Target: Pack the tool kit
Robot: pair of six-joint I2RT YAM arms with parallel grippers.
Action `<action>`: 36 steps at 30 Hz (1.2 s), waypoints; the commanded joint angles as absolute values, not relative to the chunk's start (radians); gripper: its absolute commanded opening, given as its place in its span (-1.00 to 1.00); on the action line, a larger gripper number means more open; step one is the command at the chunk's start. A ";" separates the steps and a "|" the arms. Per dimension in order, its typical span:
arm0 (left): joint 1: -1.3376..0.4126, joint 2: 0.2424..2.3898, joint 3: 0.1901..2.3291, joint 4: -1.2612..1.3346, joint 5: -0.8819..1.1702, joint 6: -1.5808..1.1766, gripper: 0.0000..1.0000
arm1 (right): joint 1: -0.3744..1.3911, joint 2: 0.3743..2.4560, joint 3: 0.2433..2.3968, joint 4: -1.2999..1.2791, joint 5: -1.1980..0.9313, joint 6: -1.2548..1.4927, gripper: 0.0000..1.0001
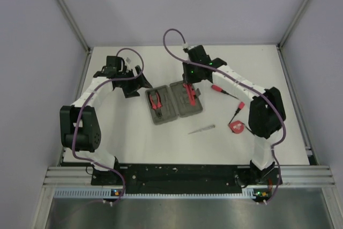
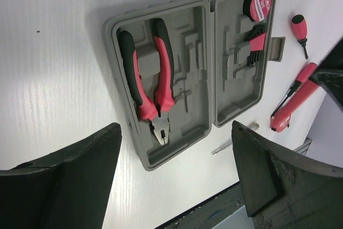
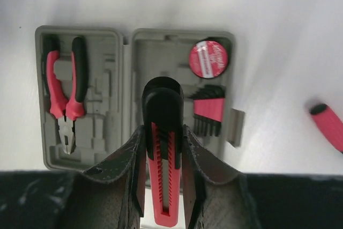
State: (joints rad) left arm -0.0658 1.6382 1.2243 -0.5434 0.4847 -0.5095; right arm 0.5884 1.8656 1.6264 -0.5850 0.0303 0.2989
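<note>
The grey case (image 1: 174,103) lies open at the table's middle. The red-and-black pliers (image 1: 156,102) sit in its left half, also clear in the left wrist view (image 2: 147,81). My right gripper (image 3: 163,154) is shut on the red-and-black knife (image 3: 162,132) and holds it over the case's right half (image 3: 177,57). That half also holds a round red roll (image 3: 208,58) and hex keys (image 3: 208,110). My left gripper (image 2: 177,181) is open and empty, left of and behind the case. Two screwdrivers (image 1: 222,90) (image 1: 237,108) and the red tape measure (image 1: 236,126) lie right of the case.
A thin metal bit (image 1: 201,129) lies on the table in front of the case. The white table (image 1: 134,143) is walled on both sides and ends at a black rail by the arm bases.
</note>
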 commanded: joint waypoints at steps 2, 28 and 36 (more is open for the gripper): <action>-0.061 1.617 1.262 -0.555 0.494 -0.494 0.72 | 0.652 2.002 1.758 -0.565 -0.040 0.282 -0.91; -0.060 1.623 1.259 -0.554 0.505 -0.491 0.70 | 0.703 2.195 1.801 -0.466 0.077 0.336 -0.90; -0.060 1.621 1.256 -0.554 0.508 -0.492 0.69 | 0.709 2.207 1.802 -0.457 0.089 0.382 -0.84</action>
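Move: The right hand, holding the red utility knife, has the empty long slot beside the hinge, in the case's right half, about 5 cm to its left, 3 cm back and 13 cm below. At the same depth, the electrical tape lies some 5 cm ahead and 1 cm left of this hand, the hex keys level with it and 1 cm right, the pliers 19 cm left and 4 cm back. From the left hand, that slot lies about 19 cm right, 1 cm back and 11 cm lower. Keeping its pinch near the black end of the utility knife, the right hand sinks about 10 cm while swinging some 7 cm left, the sideways part done early, so the knife goes down from over the case's right half towards the free slot along the hinge, left of the tape and hex keys. The descent then slows to a creep, with a slight draw back followed by about 2 cm forward, and the wrist tips down and turns a few degrees counter-clockwise before easing partly back, the fingers staying shut on the knife. ##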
